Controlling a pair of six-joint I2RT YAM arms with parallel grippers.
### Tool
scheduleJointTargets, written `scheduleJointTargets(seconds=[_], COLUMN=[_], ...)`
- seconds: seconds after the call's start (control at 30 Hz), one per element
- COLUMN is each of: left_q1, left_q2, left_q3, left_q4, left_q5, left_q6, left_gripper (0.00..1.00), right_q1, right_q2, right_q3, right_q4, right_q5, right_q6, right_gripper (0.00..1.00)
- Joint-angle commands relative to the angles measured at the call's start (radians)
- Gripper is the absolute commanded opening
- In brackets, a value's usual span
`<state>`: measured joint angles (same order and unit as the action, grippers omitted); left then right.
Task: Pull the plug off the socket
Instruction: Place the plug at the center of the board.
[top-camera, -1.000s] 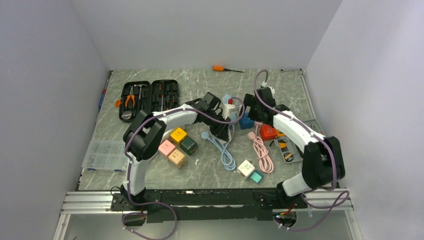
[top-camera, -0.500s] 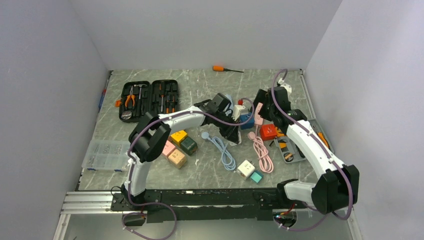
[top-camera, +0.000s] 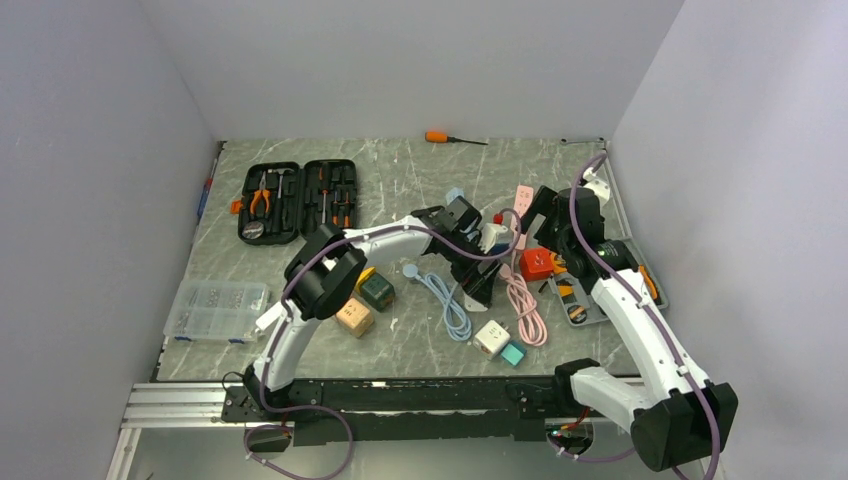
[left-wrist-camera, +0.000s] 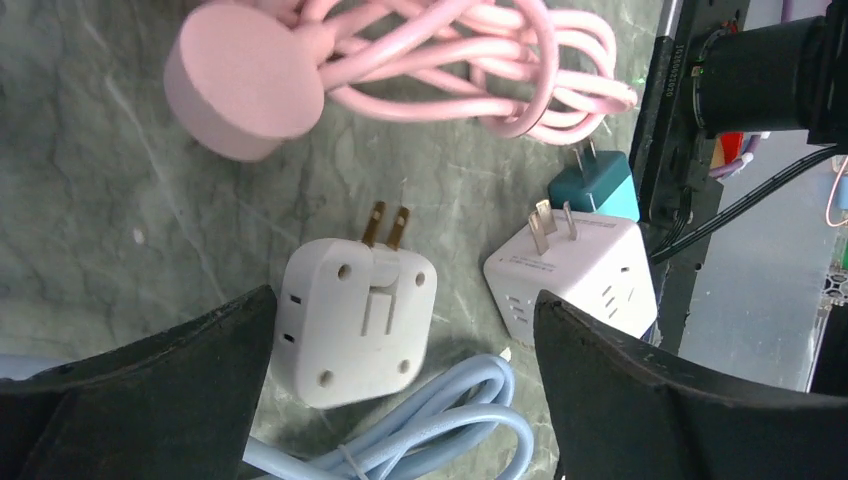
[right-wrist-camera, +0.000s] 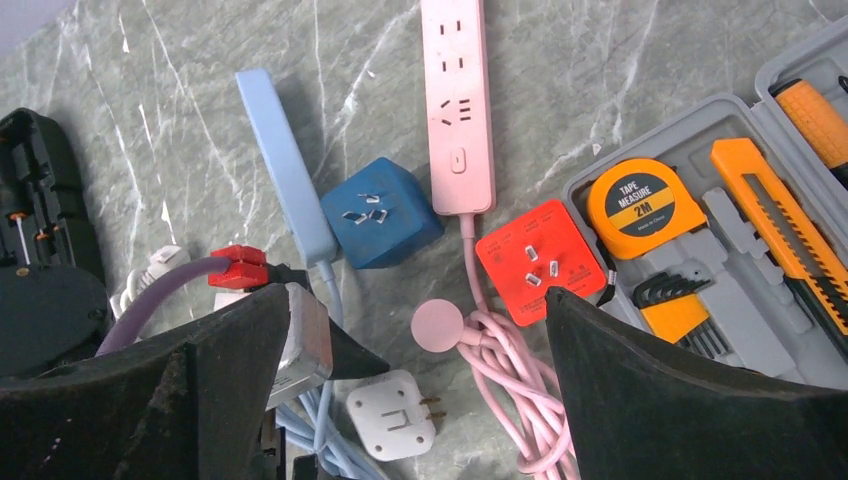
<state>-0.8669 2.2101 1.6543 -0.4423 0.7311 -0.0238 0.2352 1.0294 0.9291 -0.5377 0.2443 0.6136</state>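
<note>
The white square plug (left-wrist-camera: 355, 320) lies free on the marble table, its two brass prongs bare; it also shows as plug (right-wrist-camera: 392, 413) in the right wrist view. My left gripper (left-wrist-camera: 405, 310) hangs open just over it, the plug close to the left finger (left-wrist-camera: 150, 380). The pink power strip (right-wrist-camera: 457, 100) lies flat farther back with its sockets empty, also seen from above as strip (top-camera: 522, 194). My right gripper (right-wrist-camera: 418, 300) is open and empty, high over the pink cable coil (right-wrist-camera: 510, 380). From above, the left gripper (top-camera: 483, 275) hides part of the plug.
A light-blue strip (right-wrist-camera: 285, 165), blue cube (right-wrist-camera: 380, 212) and red adapter (right-wrist-camera: 540, 260) crowd the pink strip. A grey tool tray (right-wrist-camera: 720, 230) lies right. White cube socket (left-wrist-camera: 580, 270) and teal plug (left-wrist-camera: 593, 185) sit nearby. Black tool case (top-camera: 297, 198) and parts box (top-camera: 213, 310) stand left.
My left gripper has moved right and toward the front, opened, and let the white plug drop on the table. The right arm has drawn back to the right, leaving the pink strip lying flat.
</note>
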Motion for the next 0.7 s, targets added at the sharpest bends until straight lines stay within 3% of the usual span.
scheduleJointTargets(seconds=[0.0, 0.13, 0.27, 0.5, 0.6, 0.67], left_q1=[-0.016, 0.019, 0.127, 0.422, 0.555, 0.658], left_q2=[0.028, -0.078, -0.238, -0.564, -0.708, -0.771], left_q3=[0.102, 0.131, 0.104, -0.052, -0.146, -0.202], left_q4=[-0.168, -0.301, -0.413, -0.516, -0.486, -0.497], left_q5=[0.027, 0.018, 0.056, 0.051, 0.062, 0.158], left_q6=[0.129, 0.243, 0.301, 0.439, 0.419, 0.444], left_gripper=[0.99, 0.99, 0.99, 0.99, 0.99, 0.99], right_q1=[0.0, -0.001, 0.001, 0.022, 0.086, 0.16], right_q2=[-0.029, -0.041, -0.043, -0.033, -0.018, 0.014], right_q3=[0.009, 0.008, 0.005, -0.006, 0.021, 0.056], right_q4=[0.0, 0.015, 0.027, 0.064, 0.077, 0.078], right_q5=[-0.011, -0.021, -0.04, -0.072, -0.047, -0.007], right_q6=[0.004, -0.011, -0.022, -0.036, -0.052, -0.067], right_gripper=[1.0, 1.0, 1.0, 1.0, 1.0, 1.0])
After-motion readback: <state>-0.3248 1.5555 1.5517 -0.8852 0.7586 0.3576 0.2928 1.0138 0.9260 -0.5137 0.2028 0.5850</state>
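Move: The white flat plug, just released, lies practically between the left hand's open fingers, about 1 cm ahead and 2 cm below. From that hand, the white block is some 7 cm back and 3 cm right, the round pink plug some 7 cm ahead and 5 cm right, and the yellow cube roughly 7 cm ahead and 23 cm left. The flat plug lies about 12 cm left, 7 cm back and 16 cm below the right hand. Slowly at first, then fast, the left hand backs off the plug leftwards and up, lastly forward too: some 23 cm left, 20 cm up and 8 cm forward, ending high over the yellow cube. Its fingers stay wide open while the wrist swings about 30 degrees, partly counter-clockwise. The empty right hand, still open, eases 2 to 3 cm left towards the plug. ##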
